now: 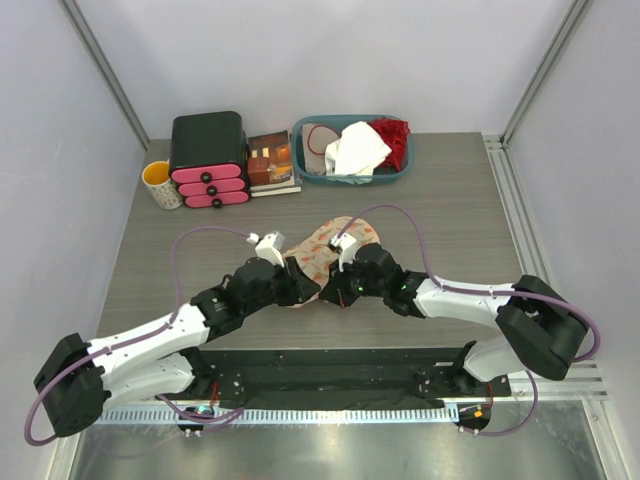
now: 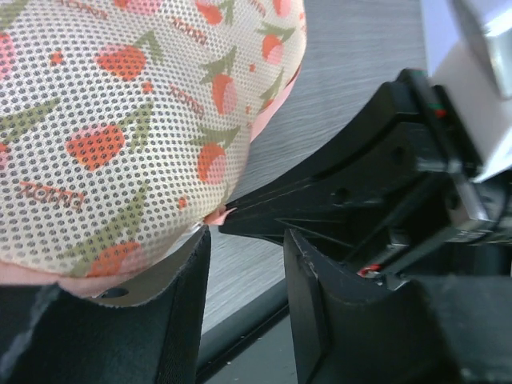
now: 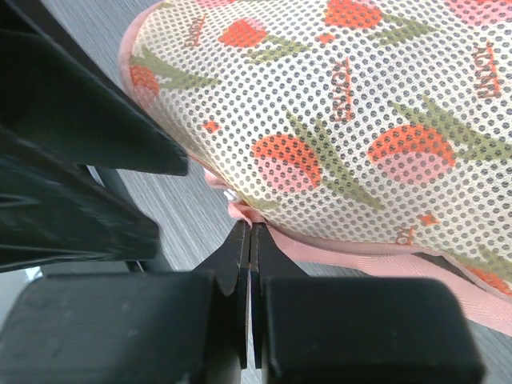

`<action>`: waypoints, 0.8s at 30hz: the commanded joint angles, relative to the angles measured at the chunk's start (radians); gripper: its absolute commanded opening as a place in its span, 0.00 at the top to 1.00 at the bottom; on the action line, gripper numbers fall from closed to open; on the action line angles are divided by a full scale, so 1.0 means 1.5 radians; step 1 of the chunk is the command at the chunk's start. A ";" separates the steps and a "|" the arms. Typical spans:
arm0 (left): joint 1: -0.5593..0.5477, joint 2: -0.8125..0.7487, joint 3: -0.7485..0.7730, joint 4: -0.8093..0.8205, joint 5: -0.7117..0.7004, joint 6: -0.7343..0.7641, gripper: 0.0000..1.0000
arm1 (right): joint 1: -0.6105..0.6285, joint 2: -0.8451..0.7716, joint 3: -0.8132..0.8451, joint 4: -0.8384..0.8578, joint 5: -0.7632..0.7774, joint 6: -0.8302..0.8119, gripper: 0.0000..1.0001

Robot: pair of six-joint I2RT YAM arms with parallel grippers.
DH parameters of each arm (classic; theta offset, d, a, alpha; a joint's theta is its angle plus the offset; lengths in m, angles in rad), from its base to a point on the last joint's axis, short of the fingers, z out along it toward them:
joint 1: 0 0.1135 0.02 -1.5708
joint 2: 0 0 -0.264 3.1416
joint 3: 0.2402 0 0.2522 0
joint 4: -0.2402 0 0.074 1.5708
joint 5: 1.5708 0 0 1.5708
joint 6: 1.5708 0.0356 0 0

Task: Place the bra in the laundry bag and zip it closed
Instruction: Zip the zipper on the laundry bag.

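The laundry bag (image 1: 322,243), cream mesh with red floral print and pink trim, lies closed at the table's middle. It fills the left wrist view (image 2: 120,120) and the right wrist view (image 3: 360,120). The bra does not show in any view. My right gripper (image 3: 250,228) is shut, its tips pinching the pink trim tab at the bag's near end (image 1: 338,288). My left gripper (image 2: 246,240) is open with only table between its fingers; its left finger (image 2: 172,280) is in front of the bag's edge (image 1: 300,285). The right gripper's black body (image 2: 384,160) sits just ahead of it.
At the back stand a teal basket (image 1: 310,172) holding a white cloth (image 1: 355,150) and a red garment (image 1: 392,140), a stack of brown books (image 1: 270,160), a black drawer unit with pink fronts (image 1: 208,155) and a yellow-lined mug (image 1: 160,183).
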 commanded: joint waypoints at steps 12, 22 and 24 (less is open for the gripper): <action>-0.027 -0.170 -0.088 -0.035 -0.063 -0.091 0.69 | 0.002 -0.022 0.014 0.072 -0.041 0.133 0.99; -0.091 -0.078 -0.051 -0.063 -0.184 0.002 0.79 | -0.003 -0.017 0.060 0.043 -0.057 0.165 0.99; -0.137 -0.073 -0.041 -0.084 -0.291 0.013 0.80 | -0.003 -0.019 0.060 0.044 -0.059 0.173 0.99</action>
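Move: The white zipper pull lies about 2 cm ahead of the left hand and 3 cm below, neither left nor right; the pink tab beside it is about 1 cm ahead, level sideways and 3 cm below. The bag's middle is some 8 cm ahead, 2 cm right and 6 cm down. From the right hand, which already pinches that tab, the pull is about 1 cm to the left, otherwise level. Left hand draws some 4 cm back-left, then dips, fingers narrowing; right lifts its pinched tab up-left 4 cm. ##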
